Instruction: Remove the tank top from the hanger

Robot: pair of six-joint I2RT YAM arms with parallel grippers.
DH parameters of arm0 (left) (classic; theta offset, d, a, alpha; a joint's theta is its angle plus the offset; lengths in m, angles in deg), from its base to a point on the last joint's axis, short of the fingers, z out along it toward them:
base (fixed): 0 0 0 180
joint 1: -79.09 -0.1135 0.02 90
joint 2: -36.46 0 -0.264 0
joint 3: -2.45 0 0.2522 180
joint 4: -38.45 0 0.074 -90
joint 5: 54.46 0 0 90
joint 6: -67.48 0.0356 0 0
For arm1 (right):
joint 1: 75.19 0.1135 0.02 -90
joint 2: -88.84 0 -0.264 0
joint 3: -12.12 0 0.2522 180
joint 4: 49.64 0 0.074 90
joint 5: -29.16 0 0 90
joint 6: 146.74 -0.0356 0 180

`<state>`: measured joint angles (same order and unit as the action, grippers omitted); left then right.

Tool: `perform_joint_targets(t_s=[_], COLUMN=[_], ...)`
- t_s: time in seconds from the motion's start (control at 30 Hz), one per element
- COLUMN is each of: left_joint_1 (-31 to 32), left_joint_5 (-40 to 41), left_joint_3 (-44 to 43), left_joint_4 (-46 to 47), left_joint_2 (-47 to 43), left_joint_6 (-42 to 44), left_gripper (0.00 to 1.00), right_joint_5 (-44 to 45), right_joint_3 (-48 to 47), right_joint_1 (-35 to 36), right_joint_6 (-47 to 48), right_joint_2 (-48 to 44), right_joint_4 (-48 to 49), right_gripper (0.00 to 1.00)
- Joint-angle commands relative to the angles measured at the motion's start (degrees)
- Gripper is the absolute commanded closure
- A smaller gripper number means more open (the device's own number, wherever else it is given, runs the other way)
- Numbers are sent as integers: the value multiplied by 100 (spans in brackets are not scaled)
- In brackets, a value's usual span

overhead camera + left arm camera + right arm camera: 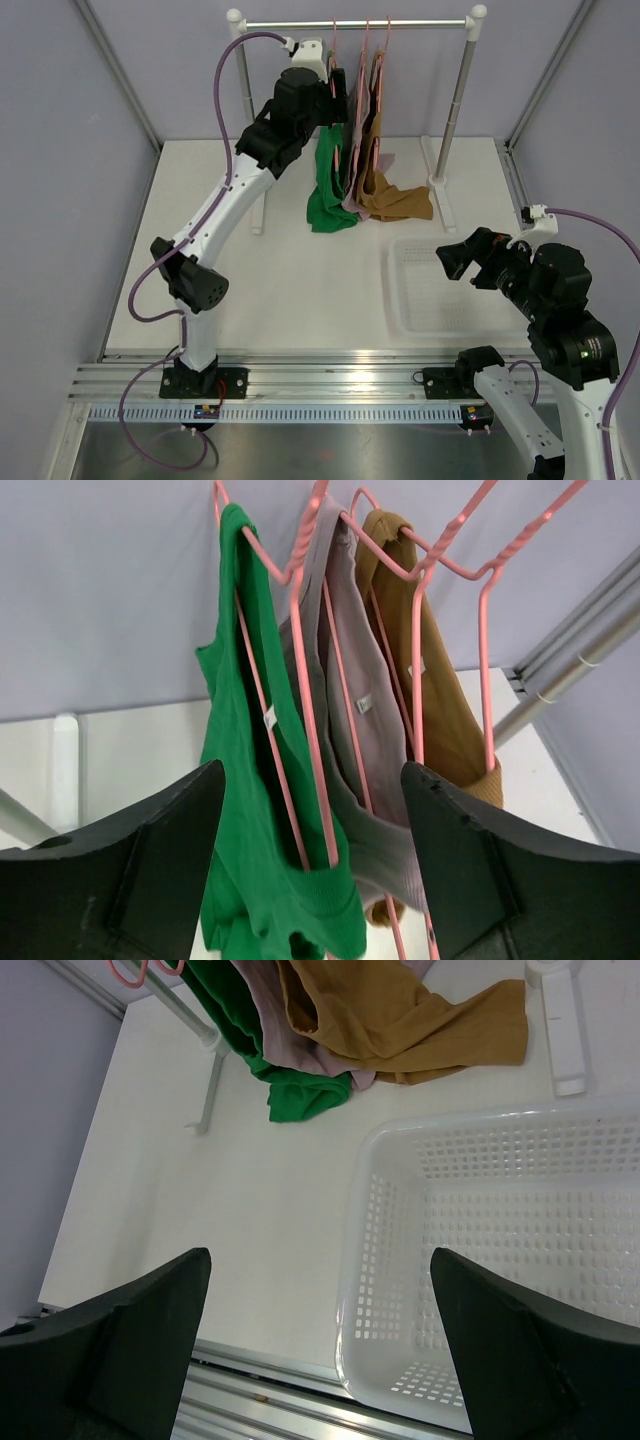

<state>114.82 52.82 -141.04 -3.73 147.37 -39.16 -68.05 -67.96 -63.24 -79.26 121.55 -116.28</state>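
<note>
Three tank tops hang on pink wire hangers (300, 630) from the rail (355, 23): green (325, 190), mauve-grey (352, 150) and tan (385, 190). In the left wrist view the green top (245, 810) is nearest, then the grey (365, 730) and the tan (435, 680). My left gripper (335, 82) is open, raised right beside the hangers, with the green top's lower part between its fingers (130, 870). My right gripper (462, 258) is open and empty above the white basket (440, 290).
The rack stands on two white feet (440, 170) at the back of the table. The white perforated basket (480, 1240) sits front right. The garments' hems lie pooled on the table (400, 1030). Purple cables loop off both arms.
</note>
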Motion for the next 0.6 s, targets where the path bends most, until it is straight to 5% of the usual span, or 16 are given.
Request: perform_joint_targets(t_s=[0.0, 0.2, 0.43, 0.47, 0.57], left_joint_1=[31, 31, 31, 31, 31], left_joint_5=[434, 628, 680, 698, 724], left_joint_3=[-509, -799, -940, -957, -949], left_joint_4=[496, 627, 619, 601, 575], left_joint_2=[325, 721, 905, 923, 897], left_joint_6=[495, 908, 1049, 1058, 1023], left_gripper=[30, 57, 70, 83, 94], right_joint_5=[-159, -194, -203, -211, -211], right_joint_3=[-179, -223, -144, -135, -118], right_joint_1=[27, 27, 36, 27, 27], right_joint_6=[46, 81, 82, 81, 90], right_joint_2=[-54, -45, -1, -1, -1], right_joint_4=[24, 15, 103, 120, 164], right_gripper=[1, 0, 1, 1, 1])
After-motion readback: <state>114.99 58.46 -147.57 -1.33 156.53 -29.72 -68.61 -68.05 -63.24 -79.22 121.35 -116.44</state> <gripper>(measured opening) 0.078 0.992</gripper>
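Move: The near arm of the pink hanger holding the green tank top runs between the left hand's open fingers' path, about 4 cm ahead, level sideways and 3 cm below; the green tank top's middle is some 8 cm ahead and 9 cm below. The mauve top hangs about 5 cm to the right of the green tank top, the brown top about 9 cm to its right, both equally far out. From the right hand, that hanger arm lies roughly 35 cm ahead, 30 cm left and 6 cm up. Forward and down, the left hand eases in about 5 cm onto the near arm of the green tank top's hanger, its left side rolling up some 10 degrees. Its partly open fingers close nearly shut as it goes and pinch the pink rod between their pads; most of the travel is done before the last of the closing. ##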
